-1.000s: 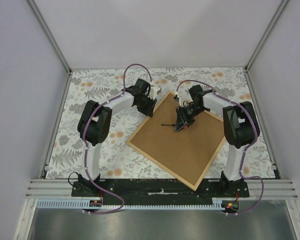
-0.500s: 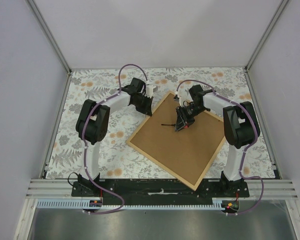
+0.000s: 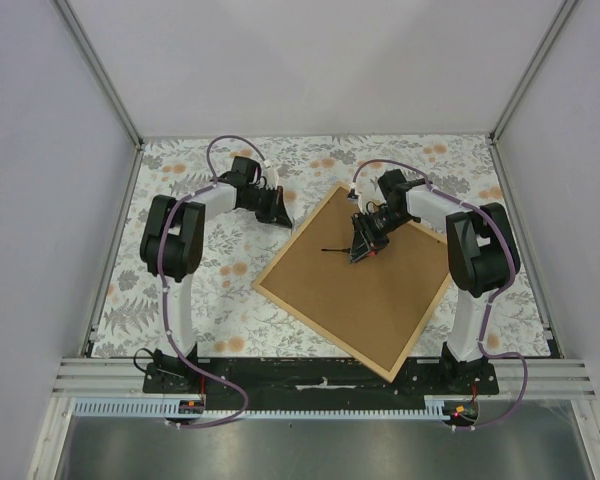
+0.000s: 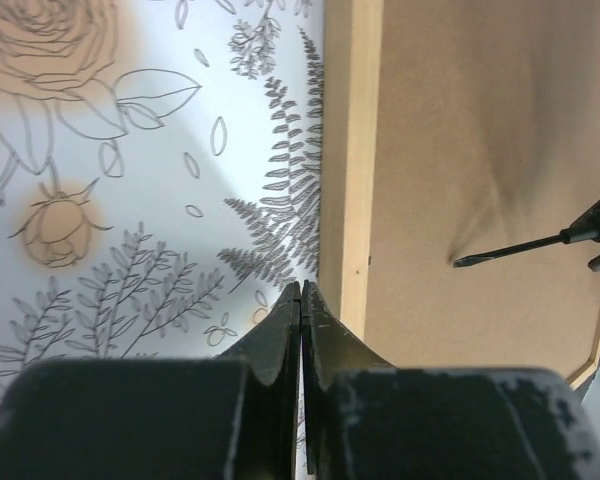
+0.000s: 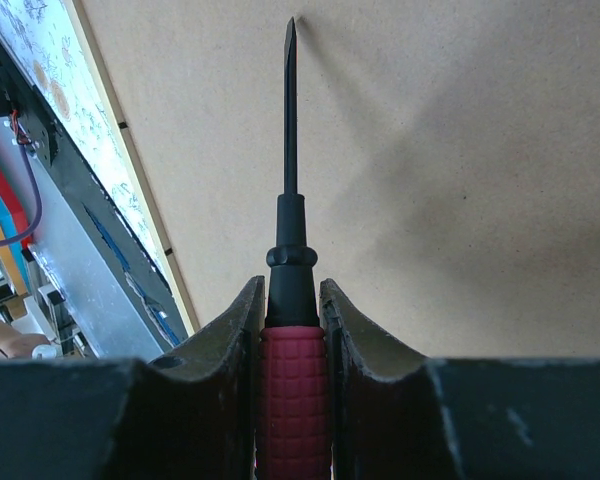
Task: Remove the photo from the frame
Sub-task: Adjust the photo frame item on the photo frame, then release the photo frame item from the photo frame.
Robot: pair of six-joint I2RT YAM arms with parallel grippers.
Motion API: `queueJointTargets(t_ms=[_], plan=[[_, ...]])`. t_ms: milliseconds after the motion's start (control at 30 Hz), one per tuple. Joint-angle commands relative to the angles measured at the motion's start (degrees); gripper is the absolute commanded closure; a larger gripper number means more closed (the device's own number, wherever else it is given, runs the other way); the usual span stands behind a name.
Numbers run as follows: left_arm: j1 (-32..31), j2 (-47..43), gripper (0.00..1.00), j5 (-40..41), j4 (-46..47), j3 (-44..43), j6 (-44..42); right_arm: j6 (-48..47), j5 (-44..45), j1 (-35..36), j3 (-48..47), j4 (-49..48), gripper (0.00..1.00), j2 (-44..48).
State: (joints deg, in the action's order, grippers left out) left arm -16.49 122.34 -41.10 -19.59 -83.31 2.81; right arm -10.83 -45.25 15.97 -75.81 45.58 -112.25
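Observation:
The frame [image 3: 310, 315] lies face down on the table, turned like a diamond, its brown backing board [image 3: 370, 290] up. The photo is hidden under that board. My left gripper [image 3: 283, 220] is shut with nothing in it, over the cloth just left of the frame's upper-left edge. In the left wrist view its tips [image 4: 301, 286] sit beside the light wooden strip [image 4: 350, 150]. My right gripper [image 3: 364, 246] is above the board and shut on a screwdriver [image 5: 292, 390] with a red handle. Its black shaft [image 5: 290, 130] points out over the board [image 5: 460, 150].
A floral tablecloth [image 3: 190, 290] covers the table. The black base rail [image 3: 320, 380] runs along the near edge, close to the frame's near corner. White walls and metal posts close in the left, right and far sides.
My left gripper has shut and pulled back to the left, away from the frame's upper-left edge. The right arm, the screwdriver and the frame have not moved.

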Motion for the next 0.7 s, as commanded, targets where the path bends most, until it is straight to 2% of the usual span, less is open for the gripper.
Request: queueJointTargets(t_ms=[0, 67, 100, 200, 233, 367, 667], plan=[[0.32, -0.52, 0.93, -1.53, 0.35, -0.27, 2.47, -1.12, -2.21, -0.06, -1.8, 0.74, 1.0, 1.33], [0.14, -1.14, 0.83, 1.27, -0.35, -1.15, 2.29, -1.04, -2.12, -0.06, -1.88, 0.65, 1.0, 1.33], [-0.12, -1.32, 0.74, 3.29, -0.62, -1.68, 2.12, -0.95, -1.77, -0.15, -2.06, 0.73, 1.0, 1.42], [-1.35, -1.06, 0.56, 7.96, -2.82, -4.66, 0.45, 0.1, 0.77, -0.32, -2.59, -0.4, 1.0, 1.94], [-1.87, -0.88, 0.53, 8.66, -3.08, -5.54, 0.36, 0.72, 1.83, -0.41, -2.76, -1.19, 1.0, 2.2], [-3.63, 2.54, 0.48, 9.9, -5.62, -10.9, -0.43, 1.34, 4.73, -1.02, -5.92, -2.6, 1.0, 1.42], [-4.6, 11.77, 0.5, 6.13, -7.91, -20.84, 1.15, 5.2, 3.07, -4.98, -17.34, -1.99, 1.0, -7.98]])
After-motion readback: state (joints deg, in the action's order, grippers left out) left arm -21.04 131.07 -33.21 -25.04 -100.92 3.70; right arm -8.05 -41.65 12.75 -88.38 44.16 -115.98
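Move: The stretch of the photo frame's left bar that the left hand goes for lies about 5 cm ahead, 4 cm right and 2 cm below it; the frame's far corner is some 10 cm ahead and 10 cm right. The screwdriver's tip is roughly 5 cm back and 7 cm right of the left hand. From the right hand, which holds the screwdriver, that stretch lies about 9 cm ahead, 10 cm left and 4 cm lower, the far corner about 14 ahead and 5 left. Forward and to the right, some 6 cm along the left bar towards the far corner, the left hand goes in a low arc after edging about 1 cm left, opening its shut fingers about halfway and lowering them astride the bar. The right hand, starting later, carries the still-gripped screwdriver about 8 cm forward and 2.5 cm up, its tip clear of the backing board. ##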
